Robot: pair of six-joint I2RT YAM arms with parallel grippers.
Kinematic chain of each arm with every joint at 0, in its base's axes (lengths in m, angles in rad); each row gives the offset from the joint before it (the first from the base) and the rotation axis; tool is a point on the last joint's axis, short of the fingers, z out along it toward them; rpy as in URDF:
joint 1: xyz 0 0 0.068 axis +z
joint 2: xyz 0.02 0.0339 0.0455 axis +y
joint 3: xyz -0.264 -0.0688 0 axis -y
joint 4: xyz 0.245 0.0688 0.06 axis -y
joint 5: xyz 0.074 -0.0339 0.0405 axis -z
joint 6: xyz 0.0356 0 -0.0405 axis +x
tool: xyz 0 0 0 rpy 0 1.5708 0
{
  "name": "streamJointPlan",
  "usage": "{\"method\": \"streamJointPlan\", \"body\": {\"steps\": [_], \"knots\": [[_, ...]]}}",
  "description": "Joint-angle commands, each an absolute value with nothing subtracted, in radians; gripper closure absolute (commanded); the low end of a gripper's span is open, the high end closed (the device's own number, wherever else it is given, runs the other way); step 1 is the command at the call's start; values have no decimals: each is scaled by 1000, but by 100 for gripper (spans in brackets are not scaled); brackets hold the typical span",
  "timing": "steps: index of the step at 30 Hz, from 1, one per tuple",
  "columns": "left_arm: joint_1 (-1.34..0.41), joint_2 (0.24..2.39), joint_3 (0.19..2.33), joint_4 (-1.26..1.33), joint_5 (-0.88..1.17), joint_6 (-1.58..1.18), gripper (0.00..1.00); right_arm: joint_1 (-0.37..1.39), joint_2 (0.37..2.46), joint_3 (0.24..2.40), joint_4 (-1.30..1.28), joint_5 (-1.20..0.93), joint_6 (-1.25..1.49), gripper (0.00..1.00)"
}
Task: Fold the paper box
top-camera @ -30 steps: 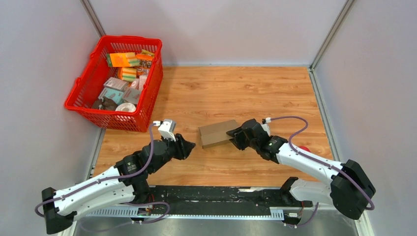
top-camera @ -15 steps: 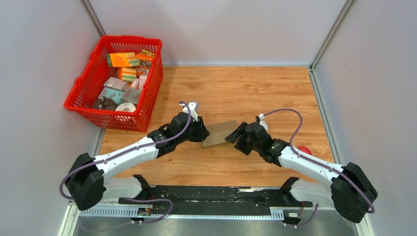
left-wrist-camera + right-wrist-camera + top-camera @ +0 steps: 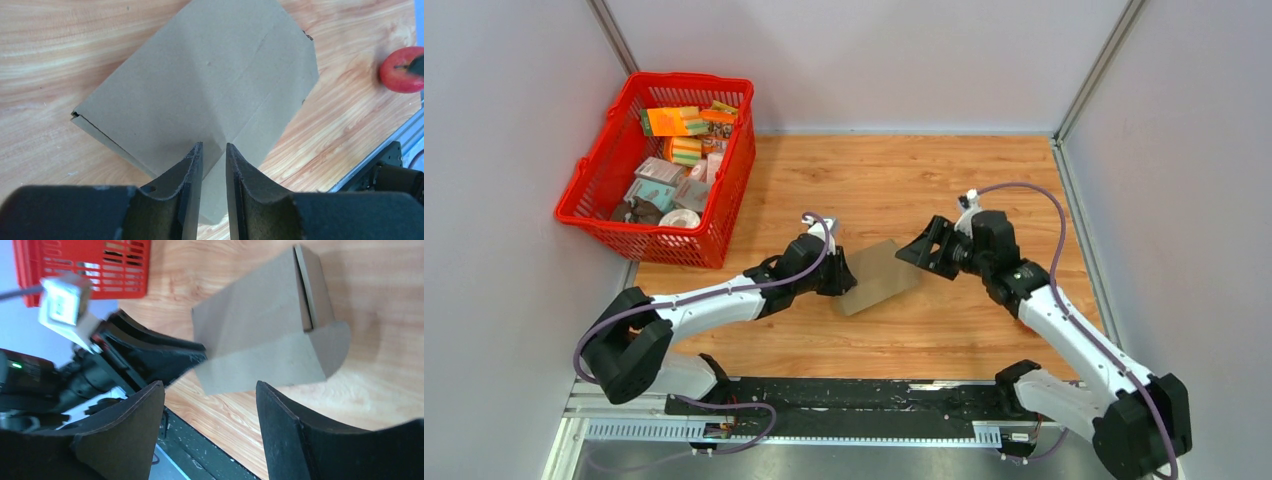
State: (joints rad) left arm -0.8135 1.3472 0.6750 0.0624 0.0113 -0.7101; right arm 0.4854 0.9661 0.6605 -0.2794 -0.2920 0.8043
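Note:
The paper box [image 3: 882,276] is a plain brown shallow carton lying askew in the middle of the wooden table. In the left wrist view the paper box [image 3: 210,90] fills the middle of the frame, a crease running across its top face. My left gripper [image 3: 843,277] is at the box's left corner. Its jaws stand a narrow gap apart [image 3: 214,150] over the cardboard, and no grip shows. My right gripper [image 3: 917,249] hangs wide open just right of the box and above it, holding nothing. From the right wrist, the box [image 3: 260,330] shows a rounded flap on its side.
A red mesh basket [image 3: 594,170] with several printed packets stands at the back left. A small round red object [image 3: 400,70] lies on the table near the right edge. A metal rail runs along the near edge, and grey walls close in the sides.
My left arm has swung right to the box and its jaws have narrowed. The right gripper has let go of the box, opened wide and risen. The box has turned and slid slightly.

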Motion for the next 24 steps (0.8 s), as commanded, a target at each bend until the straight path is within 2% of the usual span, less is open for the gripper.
{"method": "streamJointPlan", "body": {"steps": [1,4,7,10,13,16,24], "knots": [[-808,1359,660,121,37,-729,69,371,1095,802,-267,-596,683,30],[-810,1359,650,124,38,-739,69,354,1231,868,-216,-673,660,33],[-810,1355,637,124,31,-742,69,353,1359,871,-148,-738,673,39],[-808,1359,629,117,20,-738,69,351,1434,795,120,-784,724,50],[-810,1376,620,126,21,-738,70,345,1518,724,278,-801,741,60],[-808,1387,608,138,26,-736,70,324,1615,643,493,-848,826,61],[-810,1349,607,107,8,-710,71,288,1694,569,629,-896,879,63]]}}
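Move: The paper box lies askew below both hands. Its middle is about 7 cm to the right hand's left, 2 cm ahead and some 12 cm below. The apple is roughly 22 cm to that hand's right and 5 cm nearer the base, about 13 cm below. From the left hand, already low at the lid's left part, the box's middle is about 5 cm to the right, 1 cm ahead and 6 cm below; the red basket is some 32 cm left and 20 cm ahead. The right hand arcs over the box's right end, first forward about 5 cm with a slight rise, then left and steeply down some 11 cm from its peak, its fingers closing from wide open to about a third while the wrist turns some 25 degrees, partly counter-clockwise, until the tips meet the right part of the lid. Meanwhile the left hand, fingers nearly together throughout, sinks a further 2 cm and keeps pressing down on the lid's left part. ##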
